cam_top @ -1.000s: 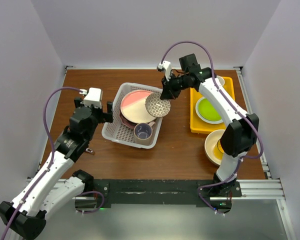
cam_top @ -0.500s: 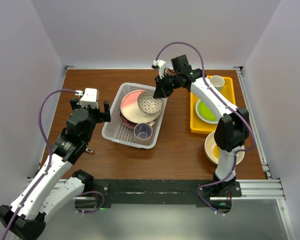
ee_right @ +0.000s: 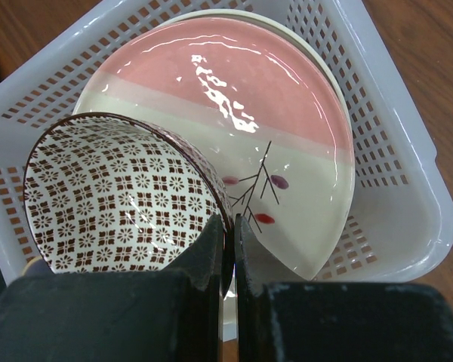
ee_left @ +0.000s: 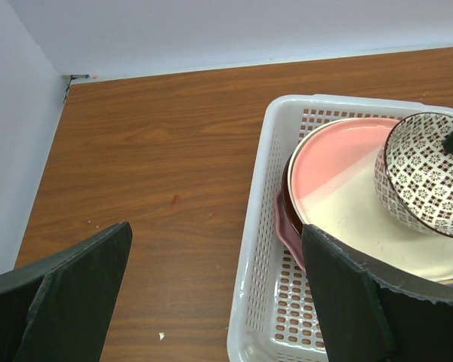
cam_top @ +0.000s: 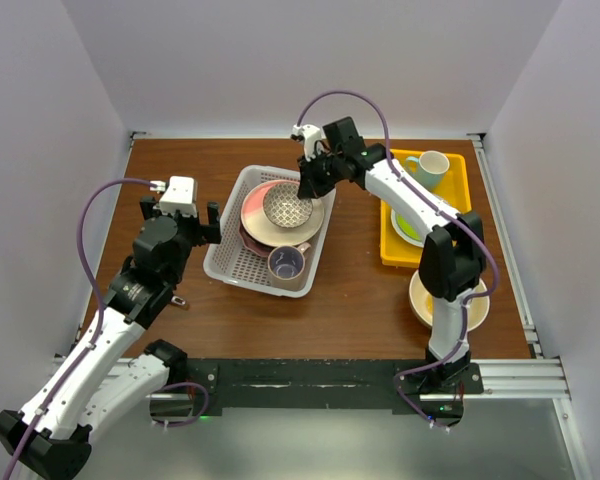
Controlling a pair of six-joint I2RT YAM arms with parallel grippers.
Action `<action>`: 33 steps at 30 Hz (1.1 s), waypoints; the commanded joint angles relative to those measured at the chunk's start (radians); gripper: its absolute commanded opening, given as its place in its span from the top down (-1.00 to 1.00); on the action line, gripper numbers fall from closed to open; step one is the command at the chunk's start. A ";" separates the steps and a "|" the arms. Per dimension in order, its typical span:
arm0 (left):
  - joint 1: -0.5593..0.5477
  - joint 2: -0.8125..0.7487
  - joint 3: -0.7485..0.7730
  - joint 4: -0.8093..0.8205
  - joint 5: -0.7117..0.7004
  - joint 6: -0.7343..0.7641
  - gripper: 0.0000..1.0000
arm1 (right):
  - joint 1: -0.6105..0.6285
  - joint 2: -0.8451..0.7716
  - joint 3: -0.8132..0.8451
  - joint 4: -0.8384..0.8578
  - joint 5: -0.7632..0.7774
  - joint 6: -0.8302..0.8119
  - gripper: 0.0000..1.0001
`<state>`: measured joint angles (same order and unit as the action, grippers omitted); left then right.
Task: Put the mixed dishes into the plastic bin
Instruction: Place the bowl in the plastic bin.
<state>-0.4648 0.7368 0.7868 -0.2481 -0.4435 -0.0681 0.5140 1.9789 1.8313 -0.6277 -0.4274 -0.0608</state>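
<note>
My right gripper [cam_top: 306, 186] [ee_right: 231, 226] is shut on the rim of the small patterned bowl [cam_top: 286, 205] [ee_right: 113, 196] [ee_left: 423, 170], holding it tilted over the pink-and-cream plate [cam_top: 255, 210] [ee_right: 241, 113] [ee_left: 340, 162] inside the white plastic bin [cam_top: 230, 262] [ee_left: 260, 249] [ee_right: 408, 151]. A mug [cam_top: 286, 264] stands in the bin's near end. My left gripper [cam_top: 186, 222] [ee_left: 215, 279] hangs open just left of the bin, nothing between its fingers. More dishes remain right: a mug [cam_top: 428, 168], a green plate [cam_top: 404, 226] and a large cream bowl [cam_top: 425, 300].
A flat yellow tray [cam_top: 396, 250] lies at the right, carrying the mug and the green plate. The cream bowl sits on the wooden table [cam_top: 360, 295] below it, partly hidden by the right arm. Walls close in on three sides.
My right arm has carried the patterned bowl leftward from the bin's right rim to over the plate inside it. The left arm shifted slightly and then stayed still, open.
</note>
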 commanded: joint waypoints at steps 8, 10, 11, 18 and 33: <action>0.006 -0.011 -0.017 0.056 -0.018 -0.013 -1.00 | 0.015 -0.003 0.068 0.057 0.042 0.044 0.76; 0.006 -0.011 -0.017 0.056 -0.018 -0.013 -1.00 | 0.018 0.000 0.069 0.056 0.041 0.044 0.69; 0.006 -0.013 -0.017 0.055 -0.017 -0.015 -1.00 | 0.017 -0.002 0.069 0.056 0.042 0.044 0.66; 0.006 -0.014 -0.015 0.056 -0.017 -0.013 -1.00 | 0.020 -0.005 0.069 0.054 0.044 0.044 0.55; 0.006 -0.017 -0.017 0.059 -0.015 -0.013 -1.00 | 0.020 -0.081 0.051 0.039 0.055 -0.007 -0.05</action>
<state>-0.4648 0.7300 0.7704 -0.2478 -0.4465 -0.0681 0.5266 1.9907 1.8534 -0.6090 -0.3832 -0.0422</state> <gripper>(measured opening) 0.997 0.497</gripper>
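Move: The bowl is held by its rim in the right gripper, its middle about 4 cm left, 2 cm back and 2 cm below the fingers. The pink-and-cream plate it goes onto, inside the plastic bin, lies some 5 cm left, 4 cm back and 6 cm below; the mug in the bin is roughly 5 cm left, 14 cm back and 6 cm down. From the left hand, the bowl lies about 20 cm right, 9 cm ahead and 11 cm lower. Lower the right gripper just under 1 cm to set the bowl on the pink-and-cream plate, and start opening the fingers there. Go on opening to half wide, letting go of the rim, while easing about 1 cm back up and slightly forward; keep the wrist nearly still and the fingers astride the rim. ##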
